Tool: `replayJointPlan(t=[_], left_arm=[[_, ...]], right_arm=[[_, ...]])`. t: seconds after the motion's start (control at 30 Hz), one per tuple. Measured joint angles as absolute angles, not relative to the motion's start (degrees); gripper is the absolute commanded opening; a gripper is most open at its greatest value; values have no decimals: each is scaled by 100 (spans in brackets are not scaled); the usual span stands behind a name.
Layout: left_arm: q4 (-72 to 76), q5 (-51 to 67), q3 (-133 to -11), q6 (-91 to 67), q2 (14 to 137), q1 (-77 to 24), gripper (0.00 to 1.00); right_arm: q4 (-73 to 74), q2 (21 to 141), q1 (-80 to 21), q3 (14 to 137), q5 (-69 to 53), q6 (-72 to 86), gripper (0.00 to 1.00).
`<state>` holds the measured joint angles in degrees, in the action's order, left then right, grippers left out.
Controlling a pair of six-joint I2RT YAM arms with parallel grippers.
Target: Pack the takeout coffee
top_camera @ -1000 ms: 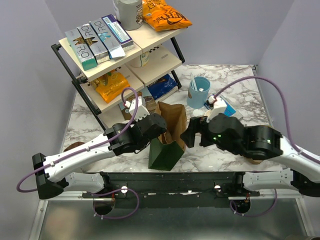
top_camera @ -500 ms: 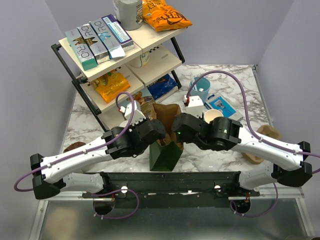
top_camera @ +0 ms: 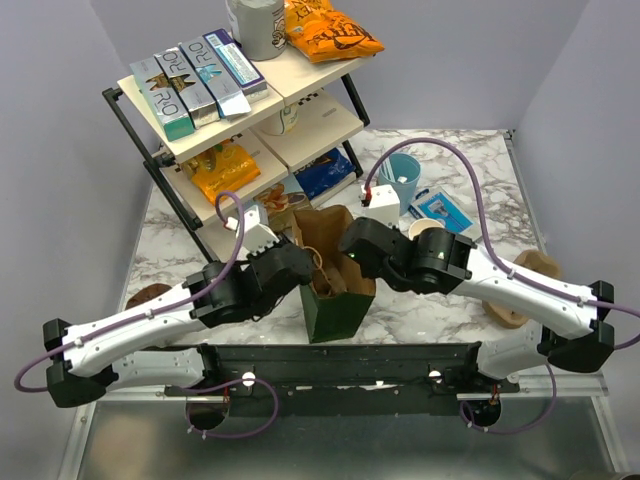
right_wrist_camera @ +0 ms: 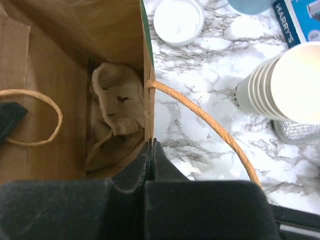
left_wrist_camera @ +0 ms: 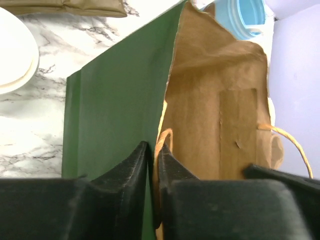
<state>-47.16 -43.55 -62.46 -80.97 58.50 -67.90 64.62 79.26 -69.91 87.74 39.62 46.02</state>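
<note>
The green paper bag (top_camera: 335, 300) stands open mid-table, brown inside (right_wrist_camera: 60, 75), with a moulded brown cardboard cup holder at its bottom. My left gripper (top_camera: 308, 268) straddles the bag's left wall (left_wrist_camera: 110, 110). Its jaws (left_wrist_camera: 154, 147) are slightly apart, with the wall and the twine handle between them. My right gripper (top_camera: 347, 262) is shut on the bag's right wall rim (right_wrist_camera: 151, 145). The takeout coffee (right_wrist_camera: 178, 20), seen by its round white lid, stands on the marble just beyond the bag. The right wrist hides it in the top view.
A stack of lidless cream cups (top_camera: 428, 232) and a light blue cup (top_camera: 400, 180) stand right of the bag. The shelf rack (top_camera: 230, 110) rises at back left. A blue box (top_camera: 440, 210) lies near the cups. A white round rim (left_wrist_camera: 15, 55) shows left of the bag.
The right arm swung left to the bag and its jaws closed on the right rim. The left jaws loosened slightly on the left wall. The bag now stands more upright and open.
</note>
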Motion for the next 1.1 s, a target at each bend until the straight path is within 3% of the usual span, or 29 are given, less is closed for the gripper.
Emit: replayJointPlan(t=[0.03,0.07,0.1,0.43,0.67,0.77,0.9,1.1], left_arm=[[-4670,-4357,-6224,-8049,5780,-6790,69],[-4587,-4351,-6187,-7950,5682,-6792,88],[-4425,-4316,-6110,-7717,5524,-6794,98],[-2869,-2464,-5800,-4939,3586,-6801,99],[-2810,-2383,-5968,-4377,2934,-6801,99],[-2912,-2526,-5975,-4329,2921,-6801,99],[-3052,-2738,-5975,-4335,2926,-6801,99],[-3404,-3083,-6012,-4440,3068,-6801,99]], right_arm=[[6407,7911,-6965,8783,3894,4469,1],[6379,7894,-6936,8814,3815,4305,1],[6353,7863,-6912,8871,3723,4128,1],[6077,7293,-6139,10154,2351,2799,1],[6149,7190,-5889,10742,1632,2587,1],[6128,7126,-5714,10519,1304,2585,1],[5865,7122,-5227,9292,644,2497,1],[5695,8128,-4873,8844,1,2082,1]])
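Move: The paper bag stands open between my hands, each on one side rim: its middle lies some 6 cm right of my left hand, slightly back and about 12 cm down, and about 6 cm left of my right, 2 cm back. From my right hand the cup stack is roughly 12 cm right and 6 cm ahead, and a white lid 13 cm ahead, 3 cm left, on the table. The lidded cup sits around 10 cm left and 6 cm ahead of my left hand. My left fingers, already starting to part, spread wide and let go of the bag's left rim; that hand pulls up some 14 cm and back, its fingers levelling out, then drifts left. My right keeps its pinch on the right rim and handle, hoists the bag about 15 cm, then drops quickly back to just below its start, slightly forward, twisting counter-clockwise. ##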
